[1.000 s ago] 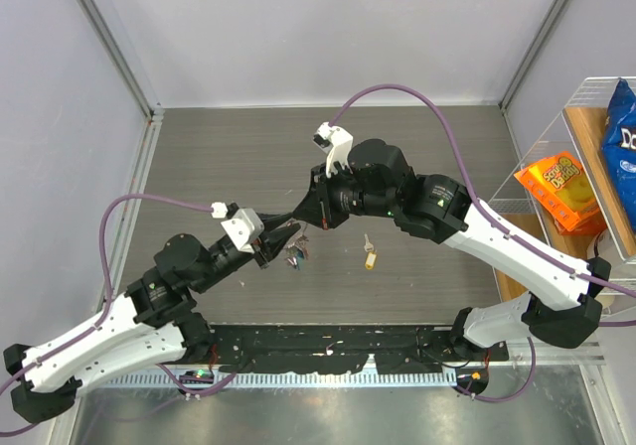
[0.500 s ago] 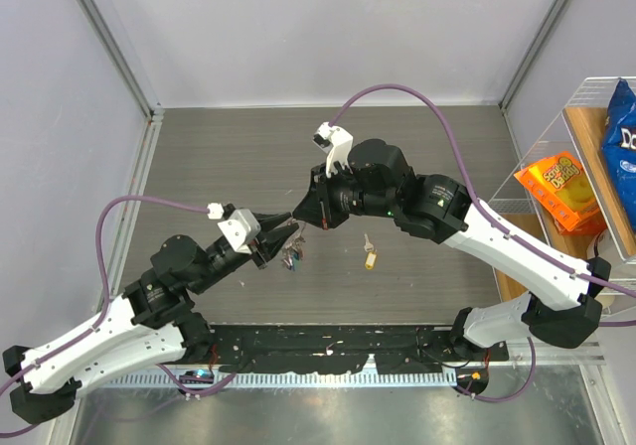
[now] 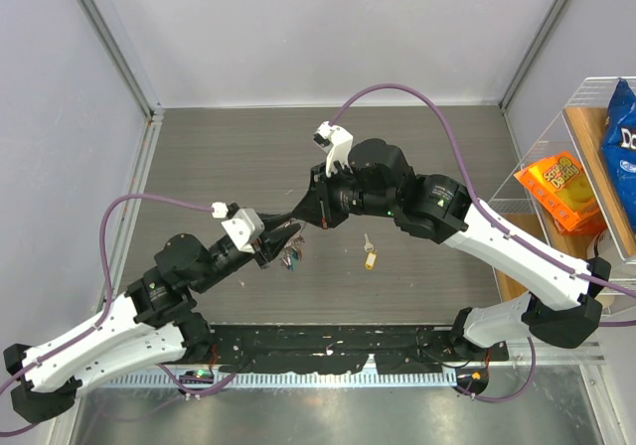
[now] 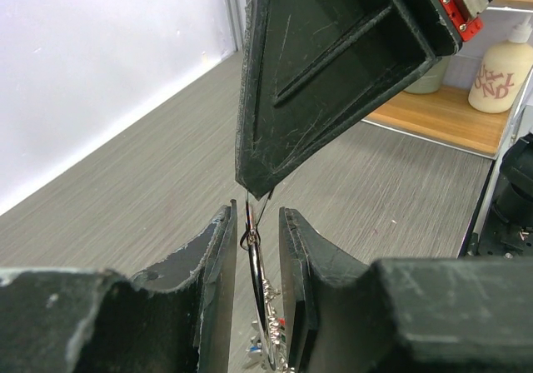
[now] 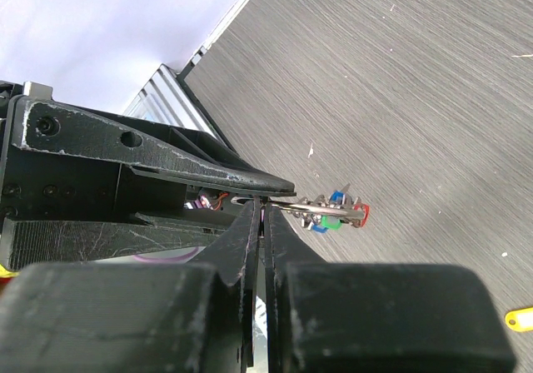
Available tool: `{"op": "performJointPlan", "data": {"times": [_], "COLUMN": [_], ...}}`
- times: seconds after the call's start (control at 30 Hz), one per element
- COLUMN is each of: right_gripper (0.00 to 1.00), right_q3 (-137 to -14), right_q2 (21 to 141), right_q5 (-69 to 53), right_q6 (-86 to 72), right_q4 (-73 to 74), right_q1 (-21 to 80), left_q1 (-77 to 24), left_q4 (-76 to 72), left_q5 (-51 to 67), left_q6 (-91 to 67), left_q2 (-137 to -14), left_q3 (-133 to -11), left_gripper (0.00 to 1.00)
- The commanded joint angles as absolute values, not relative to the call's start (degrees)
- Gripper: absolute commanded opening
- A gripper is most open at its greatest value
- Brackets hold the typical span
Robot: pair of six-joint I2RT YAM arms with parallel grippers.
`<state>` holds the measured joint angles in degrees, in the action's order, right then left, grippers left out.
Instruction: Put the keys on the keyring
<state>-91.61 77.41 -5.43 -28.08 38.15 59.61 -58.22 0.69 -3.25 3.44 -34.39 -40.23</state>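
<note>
The keyring (image 4: pixel 255 261) hangs edge-on above the table, with several keys (image 4: pixel 271 344) on it showing red, green and blue heads. My right gripper (image 5: pixel 264 202) is shut on the keyring's (image 5: pixel 321 209) rim, and the keys (image 5: pixel 333 217) dangle just past its tips. My left gripper (image 4: pixel 254 215) is open, its jaws standing on either side of the ring with a gap on each side. From above, the left gripper (image 3: pixel 288 234) and right gripper (image 3: pixel 296 222) meet tip to tip over the keys (image 3: pixel 293 256). A yellow-headed key (image 3: pixel 371 258) lies alone on the table.
A wire and wood rack (image 3: pixel 586 97) at the right edge holds an orange snack bag (image 3: pixel 561 192) and a blue one (image 3: pixel 621 127). A cream bottle (image 4: pixel 500 77) stands on its shelf. Grey walls close the table's back and left sides.
The left wrist shifted slightly and came back. Both grippers stay at the ring, and the yellow key has not moved.
</note>
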Motion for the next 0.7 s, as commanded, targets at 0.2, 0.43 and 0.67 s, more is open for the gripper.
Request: {"op": "performJointPlan", "data": {"times": [0.2, 0.43, 0.67], "right_gripper": [0.06, 0.06, 0.06], "right_q3": [-93.96, -92.99, -91.67], "right_q2": [76.82, 76.2, 75.76], "right_q5": [-5.54, -5.19, -5.62], "right_q6": [-28.74, -28.83, -29.0], "right_q4": [33.31, 33.14, 32.61], "right_q1": [59.85, 59.85, 59.94], "left_q1": [-58.18, -58.18, -58.1], "left_q4": [-1.93, -4.66, -4.75], "left_q5": [-4.12, -6.5, -4.66], "left_q6": [2.9, 2.11, 1.14], "left_q2": [-33.84, -32.52, -32.34], "left_q3": [-41.57, -39.81, -40.51], "left_gripper": [0.07, 0.0, 0.0]}}
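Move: The keyring hangs from the right gripper's tips and already passes between the left gripper's parted jaws; its middle is about 1 cm ahead of the left hand, 1 cm to its right and 2 cm below. The bunch of keys hangs some 5 cm below the left hand and 1 cm back, 1 cm to its right. The yellow key tag lies on the table roughly 16 cm right, 1 cm ahead and 15 cm below. From the right hand, the ring's middle is some 2 cm straight below. Shut the left gripper from about a third open, pinching the keyring's wire close beside the right fingertips. Hold the arm still until the jaws have closed, then ease it up and to the left by barely 1 cm, with no real wrist turn. Keep the right fingers shut on the ring, letting that hand rise only about half a centimetre. ##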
